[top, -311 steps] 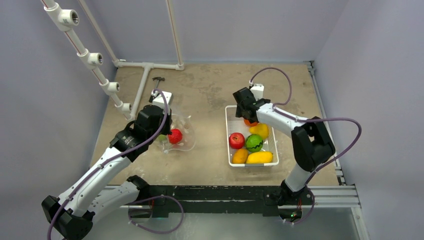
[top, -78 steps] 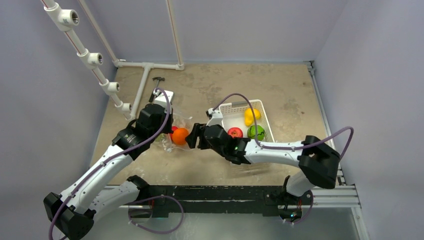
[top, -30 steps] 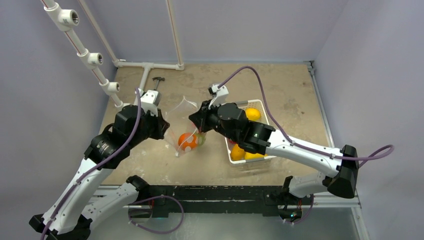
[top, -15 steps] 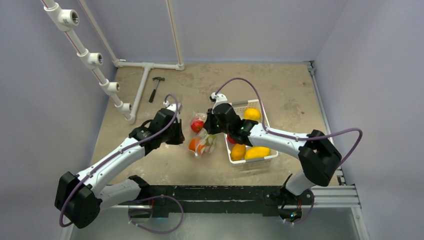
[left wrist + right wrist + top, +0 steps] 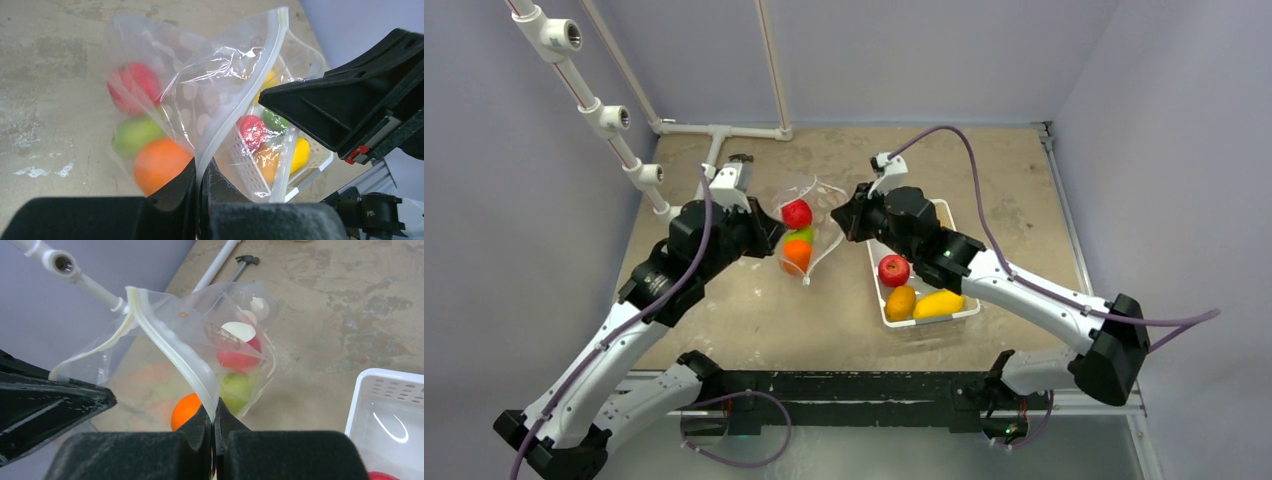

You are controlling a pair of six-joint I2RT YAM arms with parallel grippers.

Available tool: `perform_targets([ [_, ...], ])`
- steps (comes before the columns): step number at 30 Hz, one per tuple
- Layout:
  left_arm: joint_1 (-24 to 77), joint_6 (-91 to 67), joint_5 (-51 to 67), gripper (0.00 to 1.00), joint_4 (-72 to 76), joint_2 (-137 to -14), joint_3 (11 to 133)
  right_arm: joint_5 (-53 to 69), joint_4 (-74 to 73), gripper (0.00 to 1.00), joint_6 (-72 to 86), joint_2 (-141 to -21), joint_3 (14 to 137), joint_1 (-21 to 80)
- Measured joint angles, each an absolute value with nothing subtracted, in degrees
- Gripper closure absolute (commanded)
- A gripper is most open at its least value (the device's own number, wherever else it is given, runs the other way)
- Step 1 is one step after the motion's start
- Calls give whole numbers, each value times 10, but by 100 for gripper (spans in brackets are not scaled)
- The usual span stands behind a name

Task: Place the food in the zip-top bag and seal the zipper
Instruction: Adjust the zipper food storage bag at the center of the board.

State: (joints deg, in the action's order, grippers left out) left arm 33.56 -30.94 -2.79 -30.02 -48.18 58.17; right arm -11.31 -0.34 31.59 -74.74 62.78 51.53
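Note:
The zip-top bag (image 5: 816, 222) hangs off the table between my two grippers, with a red (image 5: 797, 213), a green (image 5: 802, 236) and an orange (image 5: 797, 256) piece of food inside. My left gripper (image 5: 772, 230) is shut on the zipper (image 5: 235, 95) at one end of the mouth, strip pinched between its jaws (image 5: 200, 180). My right gripper (image 5: 846, 226) is shut on the zipper (image 5: 170, 350) at the other end (image 5: 214, 422). The mouth gapes between them. More food lies in the white basket (image 5: 929, 322): red (image 5: 893, 270), orange (image 5: 900, 302), yellow (image 5: 939, 304).
White pipework (image 5: 624, 150) runs along the back left of the table. A small hammer (image 5: 245, 261) lies beside it, partly hidden under the left arm in the top view. The basket wall (image 5: 360, 405) stands close to the right of the bag.
Both grippers have risen and moved toward the back with the bag; it now hangs lifted with the fruits stacked at its bottom. The right arm swung further from the basket.

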Motion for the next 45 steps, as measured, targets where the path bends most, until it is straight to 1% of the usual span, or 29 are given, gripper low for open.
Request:
perform_targets([
  [3,336,-312,-28,100,-282,-490,544,-110,17,100,316,-771,620,515],
  [6,336,-320,-28,100,-280,-519,489,-102,37,100,318,-822,596,515],
  [9,336,-324,-25,100,-291,-549,458,-88,38,100,320,-872,576,515],
  [13,336,-323,-22,100,-297,-543,460,-79,32,100,322,-886,568,515],
  [22,336,-309,-35,100,-320,-505,539,-95,31,99,321,-828,602,515],
  [24,336,-303,-45,100,-323,-500,545,-95,31,93,321,-822,607,515],
  [26,336,-298,-58,100,-326,-499,545,-96,31,84,321,-821,608,515],
  [29,336,-288,-75,100,-334,-500,545,-95,29,77,321,-821,608,515],
  [32,336,-279,-90,100,-338,-500,545,-96,28,73,321,-820,608,515],
  [34,336,-273,-98,100,-340,-501,545,-97,26,67,320,-819,608,515],
  [38,336,-258,-112,100,-340,-507,546,-97,23,60,320,-808,608,515],
  [42,336,-243,-124,100,-345,-522,559,-100,13,55,321,-792,609,515],
  [45,336,-232,-133,100,-349,-530,573,-108,3,54,320,-767,609,515],
])
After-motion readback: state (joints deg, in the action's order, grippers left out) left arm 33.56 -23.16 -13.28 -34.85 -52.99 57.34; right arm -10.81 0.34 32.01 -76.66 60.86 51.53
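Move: The bag's mouth is already pinched between both hands; the bag's middle hangs some 4 cm ahead of the left hand, 6 cm to its right and 8 cm below. From the right hand that middle is about 1 cm ahead and 6 cm to the left, equally low. The orange lies roughly 2 cm ahead, 3 cm right and 12 cm below the left hand, the red fruit about 6 cm farther out than the orange. The tray sits 19 cm to the right hand's right, about level with it, 20 cm down. Both hands, still pinching opposite sides of the zip-top bag's mouth, shake it once more, plunging quickly 12 to 14 cm towards the board and coming back up to about 5 cm below where they began. There the right fingers open to nearly half and let go of the rim, that hand then easing up some 3 cm and slightly right, while the left hand keeps its pinch, shifts about 3 cm left and a little forward, and rolls some 15 degrees, its left side rising. ##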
